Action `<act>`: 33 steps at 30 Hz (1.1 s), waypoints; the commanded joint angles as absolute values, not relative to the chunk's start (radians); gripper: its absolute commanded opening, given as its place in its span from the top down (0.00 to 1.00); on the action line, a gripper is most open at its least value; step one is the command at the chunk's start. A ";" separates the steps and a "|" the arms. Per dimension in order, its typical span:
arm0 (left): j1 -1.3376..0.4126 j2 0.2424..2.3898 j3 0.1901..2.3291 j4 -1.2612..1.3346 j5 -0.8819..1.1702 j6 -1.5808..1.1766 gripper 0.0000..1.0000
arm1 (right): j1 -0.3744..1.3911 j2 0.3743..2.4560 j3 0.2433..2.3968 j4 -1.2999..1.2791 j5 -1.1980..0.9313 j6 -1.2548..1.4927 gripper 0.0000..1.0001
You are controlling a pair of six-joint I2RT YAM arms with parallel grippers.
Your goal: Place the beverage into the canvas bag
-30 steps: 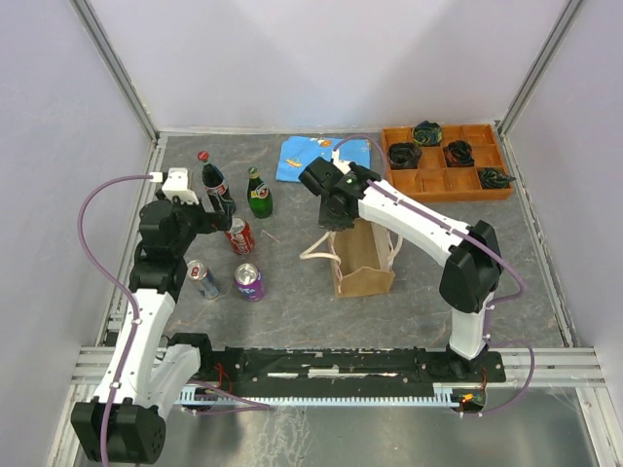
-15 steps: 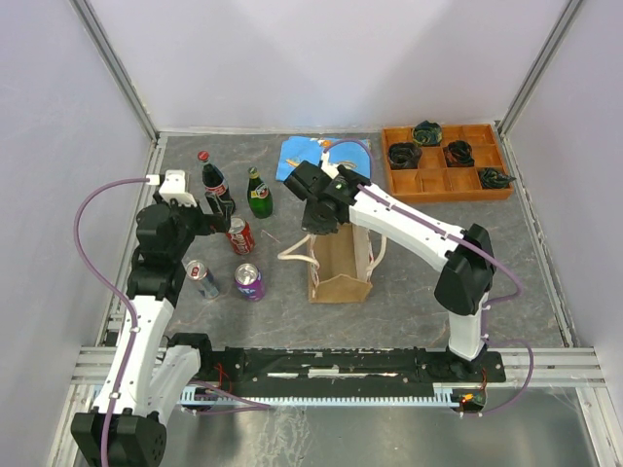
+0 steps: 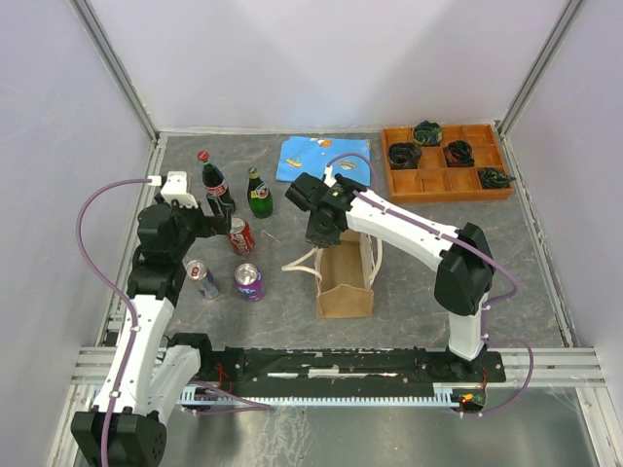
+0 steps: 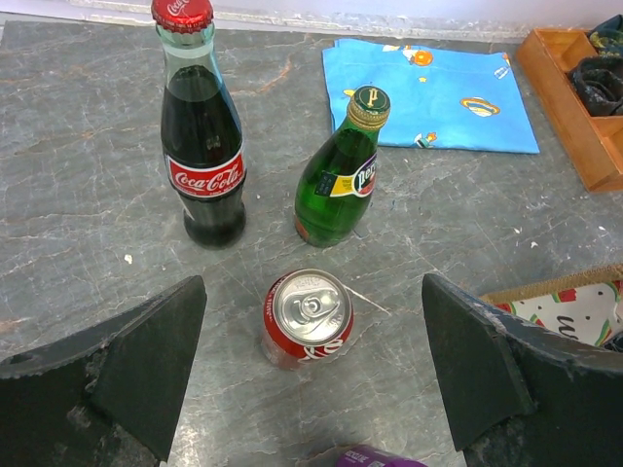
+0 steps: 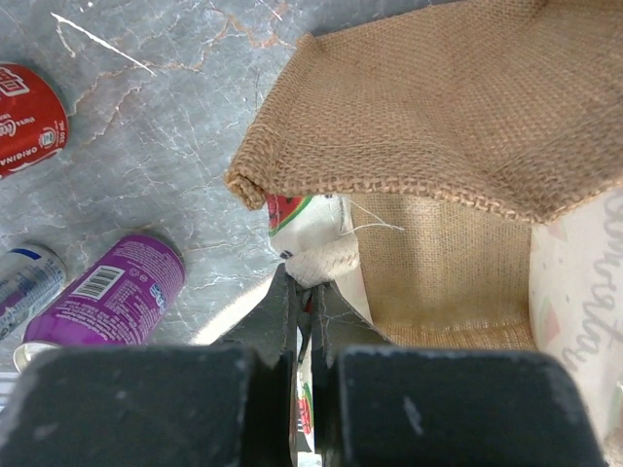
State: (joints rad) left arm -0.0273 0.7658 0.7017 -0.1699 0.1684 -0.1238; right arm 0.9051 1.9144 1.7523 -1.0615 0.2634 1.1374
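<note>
The canvas bag (image 3: 345,282) stands open-mouthed at mid-table, its burlap wall (image 5: 438,126) filling the right wrist view. My right gripper (image 5: 311,284) is shut on the bag's printed side by a white rope handle; from above, this gripper (image 3: 321,233) sits over the bag's far left corner. Several beverages stand left of the bag: a cola bottle (image 3: 214,183), a green bottle (image 3: 258,193), a red can (image 3: 239,235), a silver can (image 3: 202,279) and a purple can (image 3: 249,281). My left gripper (image 4: 311,365) hangs open over the red can (image 4: 308,316), touching nothing.
A blue printed cloth (image 3: 323,159) lies at the back. An orange compartment tray (image 3: 443,194) with dark coiled items sits at the back right. White walls and metal posts enclose the table. The bag's corner (image 4: 569,302) shows at the right of the left wrist view.
My right gripper has dragged the bag left and then toward the near edge, turning it. The left arm has barely moved and stays open.
</note>
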 commanded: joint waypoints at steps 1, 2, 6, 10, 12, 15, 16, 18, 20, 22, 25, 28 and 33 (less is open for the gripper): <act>-0.020 0.769 0.703 -0.142 0.186 -0.161 0.03 | 0.914 1.877 1.742 -1.042 0.266 1.157 1.00; -0.020 0.769 0.704 -0.141 0.185 -0.161 0.03 | 0.914 1.880 1.741 -1.034 0.268 1.157 1.00; -0.020 0.765 0.710 -0.154 0.181 -0.154 0.03 | 0.913 1.895 1.778 -1.024 0.281 1.127 0.84; -0.020 0.764 0.720 -0.165 0.183 -0.139 0.03 | 0.915 1.893 1.822 -1.027 0.303 1.080 0.64; -0.020 0.765 0.725 -0.165 0.185 -0.135 0.03 | 0.916 1.887 1.839 -1.032 0.325 1.063 0.60; -0.020 0.772 0.731 -0.163 0.192 -0.135 0.03 | 0.917 1.884 1.867 -1.045 0.343 1.035 0.56; -0.020 0.773 0.734 -0.161 0.195 -0.136 0.03 | 0.918 1.883 1.875 -1.047 0.351 1.026 0.53; -0.020 0.777 0.736 -0.158 0.201 -0.136 0.03 | 0.919 1.878 1.893 -1.052 0.367 1.010 0.50; -0.020 0.780 0.738 -0.155 0.204 -0.136 0.03 | 0.920 1.874 1.908 -1.058 0.379 0.994 0.48; -0.019 0.781 0.741 -0.153 0.205 -0.137 0.02 | 0.922 1.868 1.920 -1.065 0.391 0.976 0.46; -0.020 0.786 0.746 -0.149 0.205 -0.140 0.02 | 0.922 1.853 1.931 -1.071 0.419 0.950 0.45; -0.020 0.797 0.759 -0.148 0.206 -0.148 0.02 | 0.922 1.838 1.961 -1.072 0.464 0.892 0.41; -0.020 0.823 0.783 -0.135 0.208 -0.146 0.02 | 0.921 1.826 2.034 -1.097 0.530 0.804 0.40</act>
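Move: The canvas bag stands open on the table with its white handle still pinched in my right hand; its middle lies about 6 cm back, 6 cm right and 8 cm below that hand. From the same hand, the red can is some 19 cm left and 2 cm ahead, and the purple can about 16 cm left and 7 cm back. From my left hand the bag is about 30 cm right, 10 cm back and 18 cm down. I let go of the bag's white handle: my right fingers, shut at first, spread to a bit over half open while the hand all but stays in place. Then I lift away from the bag's far left corner, about 7 cm up and drifting some 4 cm forward, while the fingers tilt from pointing down towards forward by about 15 degrees. ##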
